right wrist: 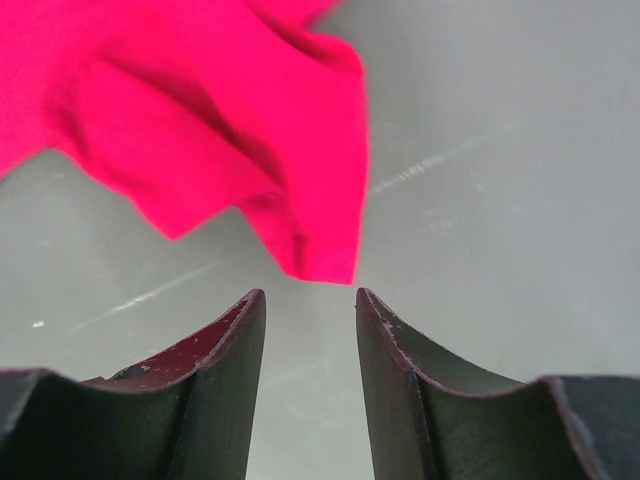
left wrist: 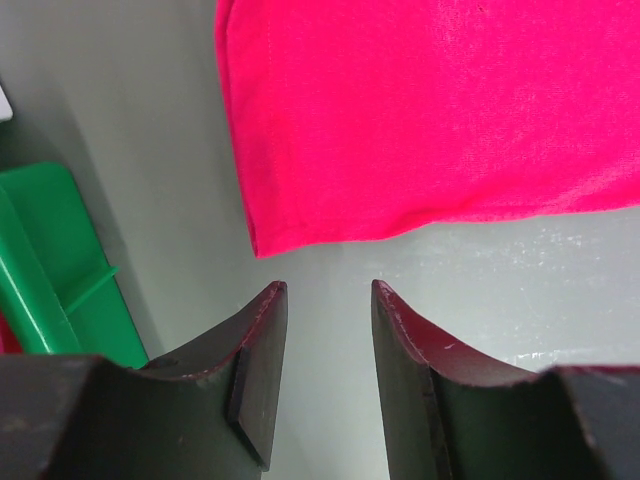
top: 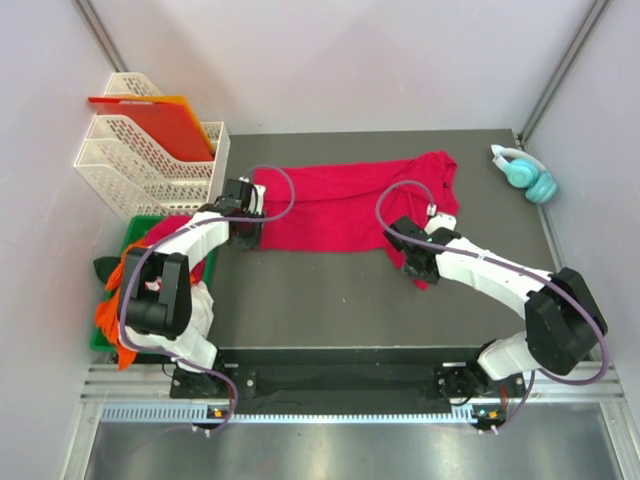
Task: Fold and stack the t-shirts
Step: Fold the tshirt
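A crimson-red t-shirt [top: 345, 205] lies spread across the back half of the dark table. My left gripper [top: 245, 235] hovers at its near-left corner. In the left wrist view the left gripper [left wrist: 326, 290] is open over bare table, and the t-shirt [left wrist: 430, 110] ends in a hem corner just beyond the fingertips. My right gripper [top: 418, 268] is at the shirt's near-right end. Seen from the right wrist, the right gripper [right wrist: 310, 295] is open too, with a hanging point of the t-shirt [right wrist: 200, 130] just ahead of its tips. More t-shirts, orange [top: 110, 312] and white [top: 200, 300], are piled in a bin.
A green bin [top: 138, 222] stands at the table's left edge, its rim [left wrist: 60, 290] close beside the left gripper. White file trays [top: 150, 165] holding a red-orange plastic sheet [top: 160, 120] stand at the back left. Teal headphones [top: 527, 172] lie at the back right.
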Controlling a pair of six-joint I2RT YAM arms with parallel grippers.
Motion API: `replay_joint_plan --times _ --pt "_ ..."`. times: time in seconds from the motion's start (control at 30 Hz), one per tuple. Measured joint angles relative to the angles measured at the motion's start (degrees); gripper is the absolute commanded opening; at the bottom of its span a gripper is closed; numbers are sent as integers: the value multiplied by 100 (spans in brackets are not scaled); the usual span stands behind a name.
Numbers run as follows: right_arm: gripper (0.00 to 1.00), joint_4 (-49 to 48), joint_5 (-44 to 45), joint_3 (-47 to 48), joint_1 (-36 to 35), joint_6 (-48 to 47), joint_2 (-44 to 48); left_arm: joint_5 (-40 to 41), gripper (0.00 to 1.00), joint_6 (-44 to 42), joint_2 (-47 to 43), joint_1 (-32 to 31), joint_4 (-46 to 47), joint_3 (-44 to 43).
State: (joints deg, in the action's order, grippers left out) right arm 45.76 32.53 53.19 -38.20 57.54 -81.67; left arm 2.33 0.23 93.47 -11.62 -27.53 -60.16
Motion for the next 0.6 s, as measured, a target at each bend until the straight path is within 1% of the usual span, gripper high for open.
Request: replay_joint_plan --times 0.3,0.6 --pt "41 37 -39 -706 -81 581 4 -68 43 94 2 0 7 0" --pt "42 -356 -26 -734 -136 903 -278 -109 44 118 2 0 7 0"
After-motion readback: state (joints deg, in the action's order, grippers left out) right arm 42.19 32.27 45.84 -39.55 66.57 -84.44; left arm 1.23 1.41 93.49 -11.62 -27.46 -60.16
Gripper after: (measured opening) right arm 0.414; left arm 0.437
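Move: The near tip of the t-shirt's sleeve lies about 3 cm back from my right hand, neither left nor right of it, some 6 cm below my open fingers. The folded t-shirt body has its middle roughly 21 cm ahead and 17 cm left, at the same table level; its far right corner is about 36 cm ahead and 5 cm right. From my left hand, the sleeve tip is some 45 cm right and 13 cm back. I sink my right hand about 4.5 cm onto the sleeve tip, its part-open fingers kept just as wide, drawing back some 3 cm and a little right on the way down. Near the bottom I ease about 1 cm forward and left again, with a slight clockwise turn; I see no touch on the cloth yet. ##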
